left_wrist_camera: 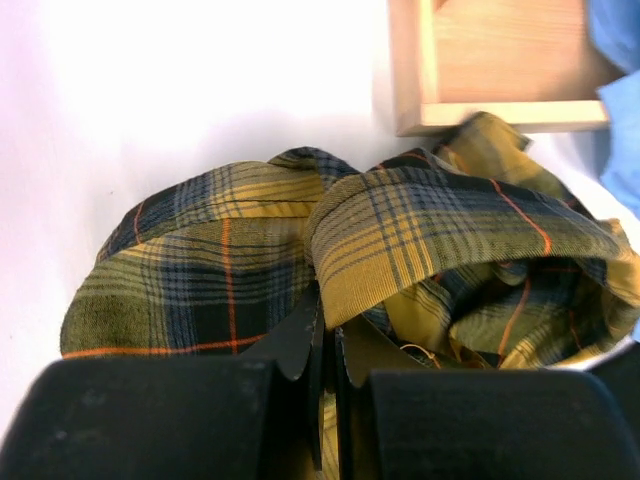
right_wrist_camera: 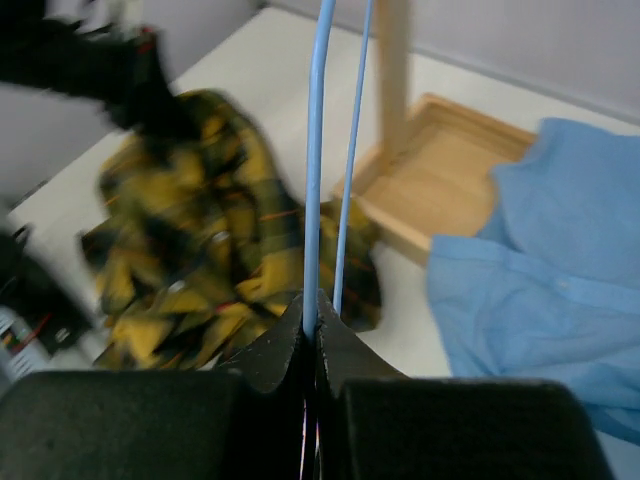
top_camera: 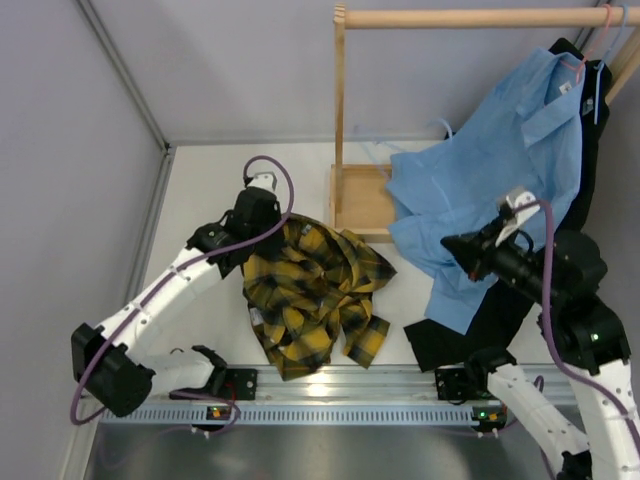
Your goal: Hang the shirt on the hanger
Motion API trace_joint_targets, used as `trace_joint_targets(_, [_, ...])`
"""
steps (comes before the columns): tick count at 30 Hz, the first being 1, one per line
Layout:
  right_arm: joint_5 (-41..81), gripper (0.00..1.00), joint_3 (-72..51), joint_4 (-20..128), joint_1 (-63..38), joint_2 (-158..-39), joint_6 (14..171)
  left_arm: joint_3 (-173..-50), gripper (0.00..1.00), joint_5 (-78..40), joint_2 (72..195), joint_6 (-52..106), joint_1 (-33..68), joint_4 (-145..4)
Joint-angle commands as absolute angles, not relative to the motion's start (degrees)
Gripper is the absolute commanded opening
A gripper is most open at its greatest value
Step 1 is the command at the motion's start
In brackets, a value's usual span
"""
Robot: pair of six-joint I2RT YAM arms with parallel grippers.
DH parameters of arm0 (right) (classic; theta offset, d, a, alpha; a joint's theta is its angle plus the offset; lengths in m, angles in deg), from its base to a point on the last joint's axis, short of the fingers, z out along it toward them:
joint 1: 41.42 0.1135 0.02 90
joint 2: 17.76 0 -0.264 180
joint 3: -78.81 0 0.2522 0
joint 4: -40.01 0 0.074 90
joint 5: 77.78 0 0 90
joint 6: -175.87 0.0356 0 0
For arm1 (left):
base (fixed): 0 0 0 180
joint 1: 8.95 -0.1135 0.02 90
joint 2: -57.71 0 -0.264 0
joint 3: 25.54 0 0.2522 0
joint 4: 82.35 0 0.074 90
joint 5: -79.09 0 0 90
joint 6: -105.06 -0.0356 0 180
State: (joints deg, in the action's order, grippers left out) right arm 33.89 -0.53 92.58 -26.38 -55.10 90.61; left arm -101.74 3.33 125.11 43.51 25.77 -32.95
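Note:
The yellow and black plaid shirt point(top_camera: 315, 295) lies crumpled on the white table in front of the left arm. My left gripper point(top_camera: 268, 232) sits at its upper left edge. In the left wrist view that gripper point(left_wrist_camera: 330, 315) is shut on a fold of the shirt point(left_wrist_camera: 430, 240), and cloth shows in the thin slit between the fingers. My right gripper point(top_camera: 450, 243) hovers to the right of the shirt, pointing left. It point(right_wrist_camera: 312, 305) is shut on the pale blue wire hanger point(right_wrist_camera: 312, 150), whose two thin wires run up out of the frame above the shirt point(right_wrist_camera: 190, 230).
A wooden rack stands behind the shirt, with its base tray point(top_camera: 362, 200) on the table and its top bar point(top_camera: 470, 17) overhead. A light blue shirt point(top_camera: 500, 170) hangs from a pink hanger point(top_camera: 590, 45) and drapes onto the table over a black garment point(top_camera: 480, 320). Walls close the left and back.

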Motion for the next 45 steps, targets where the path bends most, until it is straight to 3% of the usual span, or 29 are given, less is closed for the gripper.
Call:
trace_joint_targets(1, [41.5, 0.00, 5.4, 92.1, -17.7, -48.1, 90.7, -103.6, 0.00, -4.1, 128.6, 42.6, 20.0, -36.9])
trace_joint_targets(4, [42.8, 0.00, 9.8, 96.3, -13.0, -44.8, 90.9, -104.1, 0.00, -7.4, 130.5, 42.2, 17.3, -37.6])
trace_joint_targets(14, [46.7, 0.00, 20.0, 90.7, -12.8, -44.3, 96.9, -104.6, 0.00, -18.6, 130.9, 42.9, 17.0, -39.9])
trace_joint_targets(22, [55.3, 0.00, 26.1, 74.6, -12.2, -50.1, 102.7, -102.2, 0.00, -33.1, 127.9, 38.0, 17.1, -42.8])
trace_joint_targets(26, [59.5, 0.00, 26.6, 70.3, -11.7, -54.2, 102.7, -106.1, 0.00, -38.6, 125.8, 33.9, 17.2, -35.8])
trace_joint_targets(33, [62.9, 0.00, 23.9, 72.6, -10.8, -57.2, 99.4, -116.0, 0.00, -23.5, 120.8, 26.9, 17.7, -17.5])
trace_joint_targets(37, [63.0, 0.00, 23.0, 75.0, -8.9, -55.8, 97.0, -122.2, 0.00, -3.1, 122.0, 26.1, 17.8, -10.2])
trace_joint_targets(39, [64.2, 0.00, 23.7, 74.4, -7.8, -55.0, 96.9, -124.4, 0.00, -0.8, 122.8, 24.9, 17.8, -9.9])
trace_joint_targets(42, [66.4, 0.00, 24.0, 71.4, -6.4, -55.5, 97.7, -127.2, 0.00, -8.1, 123.5, 23.5, 17.7, -10.2])
trace_joint_targets(45, [68.0, 0.00, 23.9, 64.3, -6.0, -57.8, 100.2, -127.0, 0.00, -27.1, 122.6, 21.3, 17.8, -12.9])
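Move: The right hand, holding the hanger, has the shirt's collar edge, pinched in the left fingers, about 33 cm to its left, 9 cm ahead and 16 cm below. From the right hand the shirt's body lies level fore-and-aft, 26 cm left and 32 cm down; the wooden tray is 22 cm ahead, 13 cm left and 34 cm down. From the left hand, the hanger's middle is roughly 22 cm right, 8 cm ahead and 15 cm above. Right swings the hanger some 20 cm back, down, left towards the shirt; left dips, then lifts the collar. ##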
